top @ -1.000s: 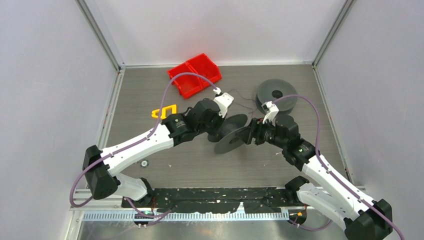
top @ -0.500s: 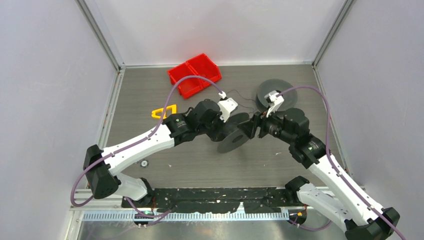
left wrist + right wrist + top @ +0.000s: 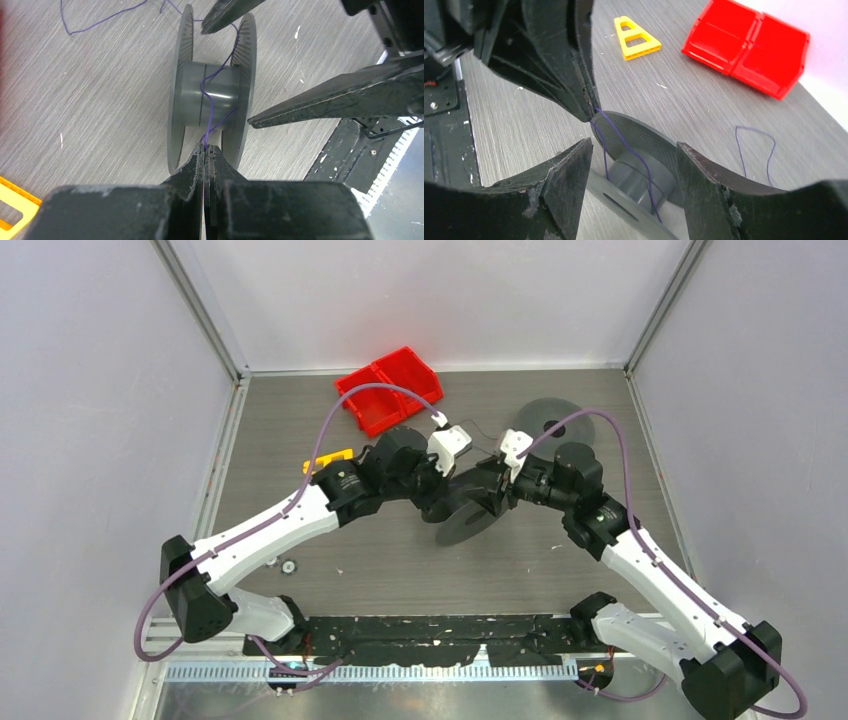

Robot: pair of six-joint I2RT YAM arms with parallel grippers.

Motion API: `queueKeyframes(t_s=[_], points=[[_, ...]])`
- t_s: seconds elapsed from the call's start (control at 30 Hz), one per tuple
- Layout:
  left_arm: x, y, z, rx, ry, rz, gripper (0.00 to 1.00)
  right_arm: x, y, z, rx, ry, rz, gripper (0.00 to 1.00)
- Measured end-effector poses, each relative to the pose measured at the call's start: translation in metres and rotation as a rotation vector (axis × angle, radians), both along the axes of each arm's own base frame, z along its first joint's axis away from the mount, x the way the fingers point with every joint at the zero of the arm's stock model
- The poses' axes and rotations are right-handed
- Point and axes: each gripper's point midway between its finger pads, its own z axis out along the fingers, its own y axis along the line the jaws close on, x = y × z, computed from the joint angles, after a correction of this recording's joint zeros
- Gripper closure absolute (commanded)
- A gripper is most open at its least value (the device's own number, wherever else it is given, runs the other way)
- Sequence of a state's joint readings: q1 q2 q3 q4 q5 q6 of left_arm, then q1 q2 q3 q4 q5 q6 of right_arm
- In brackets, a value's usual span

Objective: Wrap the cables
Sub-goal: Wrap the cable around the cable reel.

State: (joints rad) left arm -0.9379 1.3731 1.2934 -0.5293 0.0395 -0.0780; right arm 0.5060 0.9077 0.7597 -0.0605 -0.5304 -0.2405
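A dark grey spool (image 3: pixel 465 520) stands on its rims mid-table. A thin purple cable (image 3: pixel 210 107) runs over its hub (image 3: pixel 210 90). My left gripper (image 3: pixel 206 146) is shut on the cable just in front of the spool, between the two flanges. My right gripper (image 3: pixel 634 145) reaches in from the right (image 3: pixel 490 495). It stands open, with one finger (image 3: pixel 325 100) outside the nearer flange and the other over the rims. The spool (image 3: pixel 639 175) and the cable (image 3: pixel 602 152) show between its fingers. I cannot tell whether they touch the spool. Loose cable (image 3: pixel 100 22) trails on the table behind.
A second grey spool (image 3: pixel 548 415) lies flat at the back right. A red bin (image 3: pixel 390 388) sits at the back, and a yellow frame piece (image 3: pixel 325 457) lies behind my left arm. A black strip (image 3: pixel 430 635) lines the near edge.
My right wrist has swung up and toward the back left around the spool. My left arm has shifted slightly back, covering more of the yellow piece. The spool has stayed in place.
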Motion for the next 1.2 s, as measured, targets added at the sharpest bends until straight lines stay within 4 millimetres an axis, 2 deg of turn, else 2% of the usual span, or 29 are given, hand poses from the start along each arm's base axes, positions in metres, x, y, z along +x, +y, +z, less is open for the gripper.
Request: queueKeyframes(t_s=[0.17, 0.37, 0.43, 0.47, 0.5, 0.53, 0.6, 0.7, 0.93, 1.0, 1.1, 1.2], points=[[-0.007, -0.004, 0.005, -0.026, 0.012, -0.048, 1.0, -0.005, 0.014, 0.005, -0.009, -0.109, 0.165, 0.39], [-0.011, -0.007, 0.006, -0.04, 0.021, -0.072, 1.0, -0.003, 0.026, -0.007, -0.055, -0.146, 0.282, 0.47], [-0.011, -0.007, 0.006, -0.042, 0.023, -0.074, 1.0, -0.003, 0.027, -0.012, -0.074, -0.151, 0.303, 0.58], [-0.012, -0.008, 0.006, -0.042, 0.023, -0.076, 1.0, -0.004, 0.027, -0.012, -0.078, -0.156, 0.308, 0.68], [-0.012, -0.008, 0.006, -0.043, 0.024, -0.077, 1.0, -0.004, 0.027, -0.014, -0.083, -0.156, 0.313, 0.74], [-0.012, -0.008, 0.007, -0.044, 0.024, -0.078, 1.0, -0.004, 0.027, -0.014, -0.088, -0.167, 0.316, 0.86], [-0.011, -0.009, 0.007, -0.048, 0.021, -0.078, 1.0, -0.004, 0.027, -0.014, -0.092, -0.177, 0.319, 0.93], [-0.008, -0.009, 0.009, -0.055, 0.015, -0.072, 0.99, -0.002, 0.026, -0.012, -0.091, -0.184, 0.315, 0.95], [0.0, -0.007, 0.015, -0.084, -0.016, -0.057, 0.63, 0.007, 0.021, -0.006, -0.084, -0.212, 0.288, 0.95], [-0.001, -0.003, 0.012, -0.08, -0.035, -0.066, 0.57, 0.011, 0.018, -0.003, -0.077, -0.221, 0.267, 0.95], [-0.003, 0.006, 0.003, -0.067, -0.065, -0.08, 0.5, 0.018, 0.016, 0.003, -0.067, -0.236, 0.241, 0.95], [-0.005, 0.012, -0.007, -0.044, -0.084, -0.1, 0.48, 0.022, 0.014, 0.005, -0.062, -0.242, 0.222, 0.95]])
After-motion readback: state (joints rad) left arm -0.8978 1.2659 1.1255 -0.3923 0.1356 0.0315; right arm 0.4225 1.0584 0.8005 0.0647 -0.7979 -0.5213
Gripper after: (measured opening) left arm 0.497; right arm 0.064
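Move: The cable stretch running from my shut left fingertips lies about 3 cm left of my open right hand and 1 cm below it; from my left hand that is roughly 2 cm ahead, 3 cm right and 1 cm down. The upright cable reel's middle sits some 13 cm under my right hand, 1 cm ahead and 1 cm left. The red bin is about 27 cm ahead and 19 cm left of my right hand, the spare reel 16 cm ahead and 19 cm right, both about 21 cm lower. I bring my right hand some 3 cm left and slightly down to the cable, turning it nearly 20 degrees counter-clockwise, and shut its fingers on the cable beside my left fingertips, which still grip it while easing slightly back and right. With the right pinch made, I draw that hand about 2.5 cm forward, a little up and right; my left fingers open to half, let go and back off 2 cm left and down. ##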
